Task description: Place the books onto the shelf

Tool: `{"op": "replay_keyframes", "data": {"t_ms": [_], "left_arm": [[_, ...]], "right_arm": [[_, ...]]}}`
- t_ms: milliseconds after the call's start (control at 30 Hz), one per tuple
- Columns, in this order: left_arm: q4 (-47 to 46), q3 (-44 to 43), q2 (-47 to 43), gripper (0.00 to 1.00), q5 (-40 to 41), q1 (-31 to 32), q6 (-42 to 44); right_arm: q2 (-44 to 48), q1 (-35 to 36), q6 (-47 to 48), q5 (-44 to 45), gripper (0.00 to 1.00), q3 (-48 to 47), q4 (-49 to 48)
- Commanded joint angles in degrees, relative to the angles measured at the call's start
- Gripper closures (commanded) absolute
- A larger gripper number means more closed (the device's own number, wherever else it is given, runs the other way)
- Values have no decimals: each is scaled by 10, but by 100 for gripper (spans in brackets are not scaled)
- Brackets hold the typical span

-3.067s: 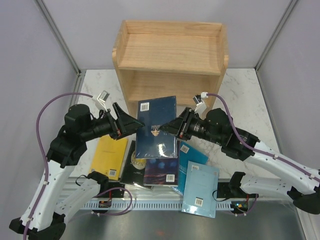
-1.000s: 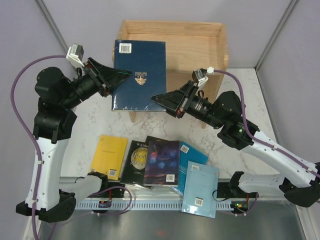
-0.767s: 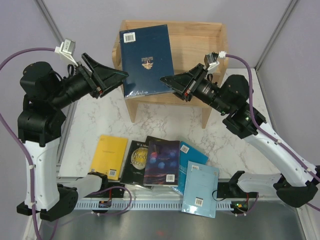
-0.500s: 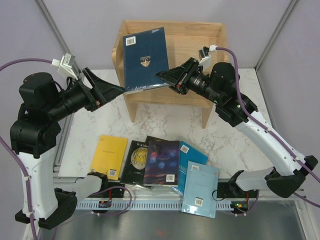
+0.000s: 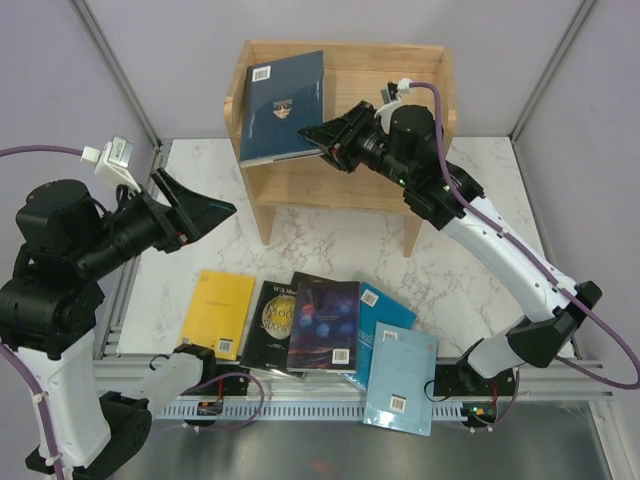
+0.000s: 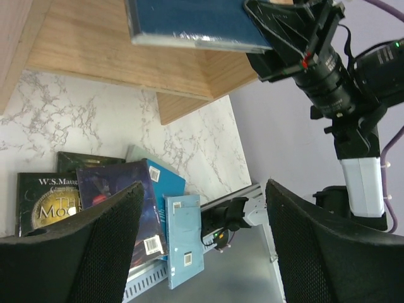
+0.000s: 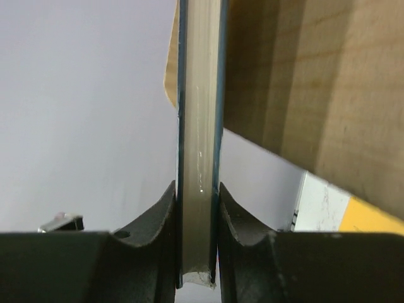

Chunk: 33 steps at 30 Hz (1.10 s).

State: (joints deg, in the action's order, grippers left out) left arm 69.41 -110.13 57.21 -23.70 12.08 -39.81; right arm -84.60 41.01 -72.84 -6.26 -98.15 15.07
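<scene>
A navy book (image 5: 280,105) hangs tilted over the left part of the wooden shelf's (image 5: 350,88) top tier. My right gripper (image 5: 322,135) is shut on its lower right edge. The right wrist view shows that book's pale page edge (image 7: 199,126) clamped between the right gripper's (image 7: 197,189) jaws, with the shelf's wood (image 7: 303,82) beside it. My left gripper (image 5: 215,213) stands open and empty to the lower left of the shelf, apart from the book. In the left wrist view the left gripper (image 6: 203,189) is wide open, and the navy book (image 6: 196,22) is far ahead.
Several books lie fanned at the table's near edge: yellow (image 5: 222,312), black with a gold title (image 5: 268,325), dark purple (image 5: 325,325), teal (image 5: 385,310), light blue (image 5: 402,378). The lower shelf tier (image 5: 330,185) opens toward me.
My left gripper drew back from the navy book to the left. My right gripper alone carried the book up and back over the shelf's top.
</scene>
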Motion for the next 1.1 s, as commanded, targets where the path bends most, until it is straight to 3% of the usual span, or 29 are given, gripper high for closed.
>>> {"op": "replay_keyframes", "data": {"t_ms": [0, 300, 333, 400, 433, 467, 500, 767, 1067], "left_arm": [[16, 3, -3, 19, 10, -2, 30], [18, 8, -1, 20, -3, -2, 42], [19, 8, -1, 20, -3, -2, 43], [19, 9, 0, 20, -2, -2, 46], [19, 8, 0, 20, -3, -2, 47], [19, 7, 2, 20, -4, -3, 48], [20, 8, 1, 20, -4, -2, 49], [18, 16, 3, 20, -3, -2, 47], [11, 40, -7, 21, -6, -2, 30]], "right_arm": [[-25, -1, -14, 25, 100, -71, -101], [-85, -2, -42, 39, 100, -93, -110], [-88, -2, -49, 32, 94, -94, -112], [-91, -3, -57, 16, 74, -94, -114], [-91, -3, -69, 1, 49, -93, -114], [-90, -3, -76, -8, 38, -90, -113], [-88, -3, -79, -16, 2, -84, -116], [-15, -3, -100, -54, 2, -10, -101], [14, -4, -95, -132, 2, 19, 23]]}}
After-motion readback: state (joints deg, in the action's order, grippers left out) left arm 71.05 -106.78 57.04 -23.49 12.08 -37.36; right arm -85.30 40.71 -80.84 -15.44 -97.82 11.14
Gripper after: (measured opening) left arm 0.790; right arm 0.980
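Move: My right hand already pinches the navy book at its near right corner. The book's middle lies about 7 cm ahead and 7 cm left, roughly level. The upper shelf it goes onto has its middle some 10 cm ahead, 5 cm right and 4 cm below, and the shelf's left side panel stands about 15 cm left and 6 cm ahead. From my empty left hand that shelf's middle is roughly 24 cm ahead, 24 cm right and 4 cm lower. With my right hand I push the held book about 4 cm forward and 2 cm left, farther onto the upper shelf, then open my fingers wide. I hop up some 4 cm, then draw back about 6 cm while sinking and turning counter-clockwise, with the open fingers staying close around the book's near right corner. My open left hand sinks a couple of centimetres. ##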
